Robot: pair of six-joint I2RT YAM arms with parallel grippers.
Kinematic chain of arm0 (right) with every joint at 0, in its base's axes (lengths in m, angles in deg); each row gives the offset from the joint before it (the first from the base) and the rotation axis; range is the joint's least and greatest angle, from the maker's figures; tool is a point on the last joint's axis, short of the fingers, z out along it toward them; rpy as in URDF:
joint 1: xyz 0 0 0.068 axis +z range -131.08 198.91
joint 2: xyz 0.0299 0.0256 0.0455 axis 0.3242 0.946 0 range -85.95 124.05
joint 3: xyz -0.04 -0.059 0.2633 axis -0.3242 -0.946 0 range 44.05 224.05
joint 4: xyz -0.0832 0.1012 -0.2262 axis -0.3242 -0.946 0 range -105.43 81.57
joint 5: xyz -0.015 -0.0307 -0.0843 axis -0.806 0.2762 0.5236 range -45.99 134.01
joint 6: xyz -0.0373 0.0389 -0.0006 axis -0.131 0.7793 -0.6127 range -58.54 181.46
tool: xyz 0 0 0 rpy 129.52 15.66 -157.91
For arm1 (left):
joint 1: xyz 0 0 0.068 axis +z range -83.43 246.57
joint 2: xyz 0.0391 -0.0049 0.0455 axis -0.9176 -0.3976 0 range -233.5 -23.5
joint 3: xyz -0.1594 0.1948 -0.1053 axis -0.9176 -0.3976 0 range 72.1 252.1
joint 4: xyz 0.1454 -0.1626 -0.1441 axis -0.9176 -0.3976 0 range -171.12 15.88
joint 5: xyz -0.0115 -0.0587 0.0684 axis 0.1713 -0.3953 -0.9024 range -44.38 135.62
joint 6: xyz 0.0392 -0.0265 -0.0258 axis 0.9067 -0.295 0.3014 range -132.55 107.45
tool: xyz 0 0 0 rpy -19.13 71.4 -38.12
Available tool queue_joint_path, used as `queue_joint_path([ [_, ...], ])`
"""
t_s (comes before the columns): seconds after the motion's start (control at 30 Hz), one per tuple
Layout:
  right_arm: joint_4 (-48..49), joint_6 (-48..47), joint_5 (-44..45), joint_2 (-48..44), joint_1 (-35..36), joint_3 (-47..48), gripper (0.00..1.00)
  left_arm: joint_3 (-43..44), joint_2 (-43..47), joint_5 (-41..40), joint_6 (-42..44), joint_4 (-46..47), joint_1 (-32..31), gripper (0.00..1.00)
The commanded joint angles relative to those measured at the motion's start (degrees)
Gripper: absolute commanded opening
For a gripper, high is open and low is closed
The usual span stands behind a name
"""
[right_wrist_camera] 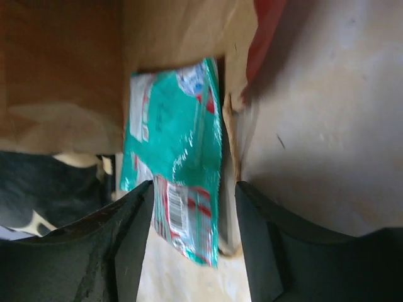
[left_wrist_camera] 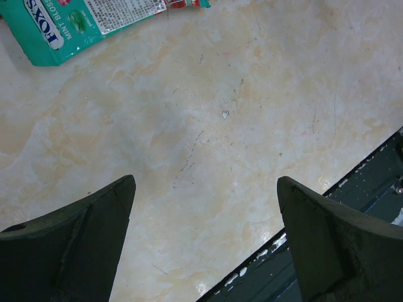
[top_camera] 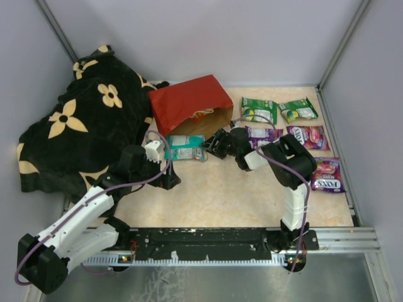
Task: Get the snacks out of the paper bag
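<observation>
The red paper bag (top_camera: pixel 189 100) lies on its side, its brown mouth (right_wrist_camera: pixel 182 31) facing the arms. A teal snack packet (top_camera: pixel 184 148) lies on the table just in front of that mouth. My right gripper (top_camera: pixel 210 146) reaches it from the right. In the right wrist view the packet's barcode end (right_wrist_camera: pixel 179 207) sits between the jaws of the gripper (right_wrist_camera: pixel 195 189); one finger touches it and a gap remains at the other. My left gripper (left_wrist_camera: pixel 206 181) hangs open over bare table, the teal packet (left_wrist_camera: pixel 63 25) beyond it. Green (top_camera: pixel 259 110), purple (top_camera: pixel 263 135) and pink-red (top_camera: pixel 327 174) packets lie at the right.
A black flower-patterned blanket (top_camera: pixel 88 126) is heaped at the back left, against the bag. The black rail (top_camera: pixel 220 239) runs along the near table edge. Grey walls close in the table on three sides.
</observation>
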Motion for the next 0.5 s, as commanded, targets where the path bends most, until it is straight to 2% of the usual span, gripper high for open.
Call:
queue_joint_path([
  [0.0,10.34,5.35,0.26,6.51,0.67,3.73,0.53,0.99,1.04,-0.36,-0.05,-0.02,-0.31,1.0],
  [0.23,11.43,6.05,1.03,12.12,1.57,5.13,0.45,0.99,1.23,-0.16,-0.06,0.07,-0.29,1.0],
  [0.47,11.98,5.37,0.11,12.29,1.95,4.79,0.29,0.9,1.23,0.11,0.0,0.16,-0.31,1.0],
])
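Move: The teal snack packet lies flat on the table, its middle about 9 cm to my right hand's left, 1 cm ahead and some 3 cm lower, so its near end is just off my fingertips. The red paper bag's middle is roughly 14 cm ahead and 6 cm left, a little higher. A purple packet sits about 18 cm to the right, 4 cm ahead. From my idle left hand the teal packet is about 12 cm ahead, 4 cm right and 11 cm down. I slide my right hand diagonally forward and left, about 3.5 cm in all, onto the right-hand end of the teal packet at the paper bag's mouth, sinking about 1 cm and easing off towards the end. Meanwhile my hand rolls its left side up slightly, and the half-open fingers go on closing until they pinch the end of the packet between them. ##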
